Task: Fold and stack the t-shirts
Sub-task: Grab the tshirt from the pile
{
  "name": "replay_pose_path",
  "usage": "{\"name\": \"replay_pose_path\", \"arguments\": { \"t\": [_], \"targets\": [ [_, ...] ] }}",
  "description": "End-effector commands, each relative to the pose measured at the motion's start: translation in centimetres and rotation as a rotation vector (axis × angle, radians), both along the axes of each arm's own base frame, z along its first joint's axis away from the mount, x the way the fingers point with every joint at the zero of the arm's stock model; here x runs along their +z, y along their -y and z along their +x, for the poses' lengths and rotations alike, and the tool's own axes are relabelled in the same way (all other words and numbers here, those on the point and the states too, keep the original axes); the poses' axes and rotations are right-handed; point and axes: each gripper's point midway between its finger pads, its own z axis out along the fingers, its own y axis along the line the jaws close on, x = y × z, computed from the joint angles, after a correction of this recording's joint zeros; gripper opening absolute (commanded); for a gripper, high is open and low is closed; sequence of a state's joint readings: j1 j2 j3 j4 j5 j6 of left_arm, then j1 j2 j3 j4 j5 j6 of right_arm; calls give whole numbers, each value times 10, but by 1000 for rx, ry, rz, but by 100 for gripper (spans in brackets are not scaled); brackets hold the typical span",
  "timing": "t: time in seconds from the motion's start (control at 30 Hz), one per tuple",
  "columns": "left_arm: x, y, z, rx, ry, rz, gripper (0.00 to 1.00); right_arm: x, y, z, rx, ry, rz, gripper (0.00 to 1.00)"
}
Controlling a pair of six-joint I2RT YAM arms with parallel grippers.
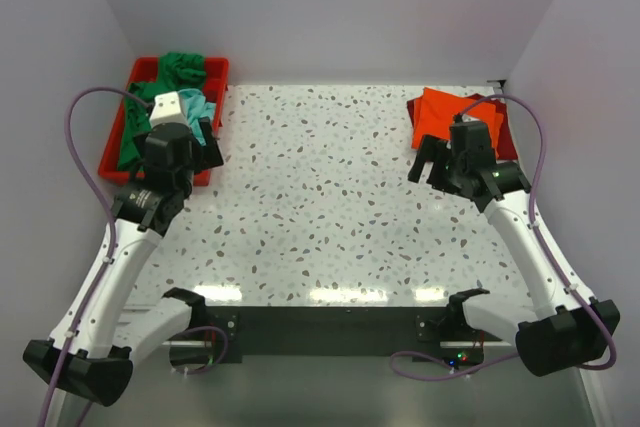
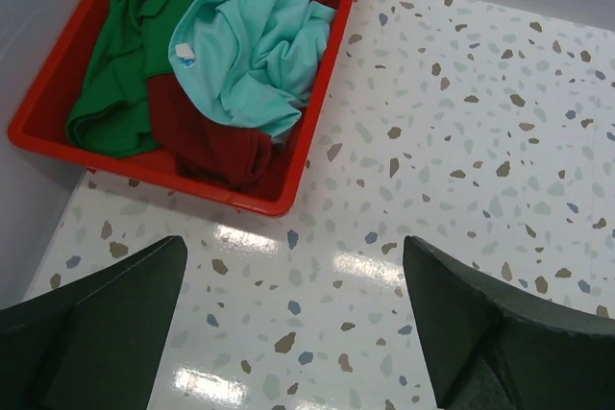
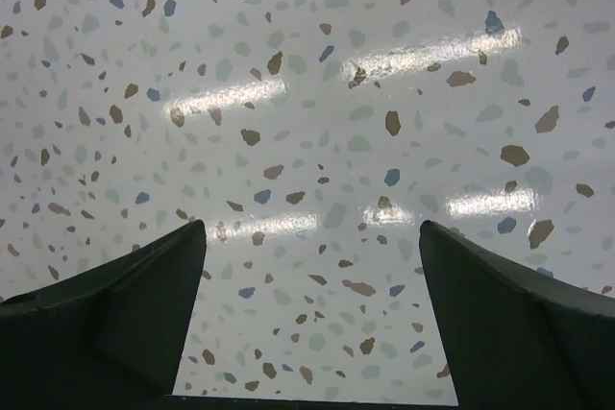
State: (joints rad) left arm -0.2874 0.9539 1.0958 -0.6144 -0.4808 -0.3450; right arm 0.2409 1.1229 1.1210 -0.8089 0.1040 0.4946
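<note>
A light teal t-shirt (image 2: pixel 255 40) lies crumpled in the red tray (image 2: pixel 38 108), on top of a green shirt (image 2: pixel 120 45) and a dark red shirt (image 2: pixel 207 141). In the top view the tray (image 1: pixel 112 152) is at the far left. A folded orange shirt (image 1: pixel 440 117) lies on a dark red one (image 1: pixel 505 132) at the far right. My left gripper (image 2: pixel 293 309) is open and empty above the table just in front of the tray. My right gripper (image 3: pixel 312 285) is open and empty over bare table, just in front of the folded stack (image 1: pixel 430 162).
The terrazzo table (image 1: pixel 320 197) is walled on the left, the back and the right. A black plate (image 1: pixel 330 327) lies at the near edge between the arm bases.
</note>
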Motion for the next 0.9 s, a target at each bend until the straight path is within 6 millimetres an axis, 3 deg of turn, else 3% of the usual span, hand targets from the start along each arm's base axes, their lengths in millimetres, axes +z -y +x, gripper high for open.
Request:
{"name": "replay_pose_path", "arguments": {
  "t": [0.0, 0.27, 0.4, 0.5, 0.63, 0.7, 0.73, 0.87],
  "targets": [
    [23, -14, -2, 48, 31, 54, 100, 17, -3, 1, 3, 42, 28, 96],
    [50, -10, 3, -97, 44, 221, 100, 13, -7, -6, 23, 26, 50, 96],
    [48, -17, 15, -70, 31, 227, 100, 9, -6, -5, 12, 15, 45, 96],
    [25, -48, 42, -46, -50, 127, 100, 6, -10, 1, 11, 24, 66, 96],
    [-1, -68, 76, -6, -116, 68, 100, 5, -16, 9, 30, 8, 76, 96],
    [-2, -77, 90, -4, -106, 32, 100, 4, -17, 13, 38, -2, 74, 96],
    [-16, -81, 100, 7, -135, 1, 100, 5, -19, 16, 39, 8, 78, 96],
    [-37, -102, 129, 53, -152, -73, 99, -3, -23, 25, 53, -3, 86, 96]
  ]
}}
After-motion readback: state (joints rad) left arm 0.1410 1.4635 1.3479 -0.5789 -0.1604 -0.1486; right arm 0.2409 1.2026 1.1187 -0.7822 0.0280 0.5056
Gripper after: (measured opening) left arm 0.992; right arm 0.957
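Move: The turquoise t-shirt lies on the pile in the red bin, about 24 cm ahead of the left gripper, some 7 cm to its left and 22 cm below. The dark red shirt pokes out at its near side, roughly 14 cm ahead and 8 cm left of the gripper; the green shirts lie some 28 cm ahead and 15 cm left. From the right gripper the turquoise shirt is about 25 cm ahead, 58 cm left and 15 cm below. Bring the left gripper, fingers kept wide open, towards the turquoise t-shirt: lift it some 3 cm first, rolling its left side up slightly, then swing forward and left by about 10 cm each while sinking to the near end of the red bin, undoing the roll and tipping the fingers down. Touch nothing yet. Let the open right gripper ease a little down and left over the bare table. ##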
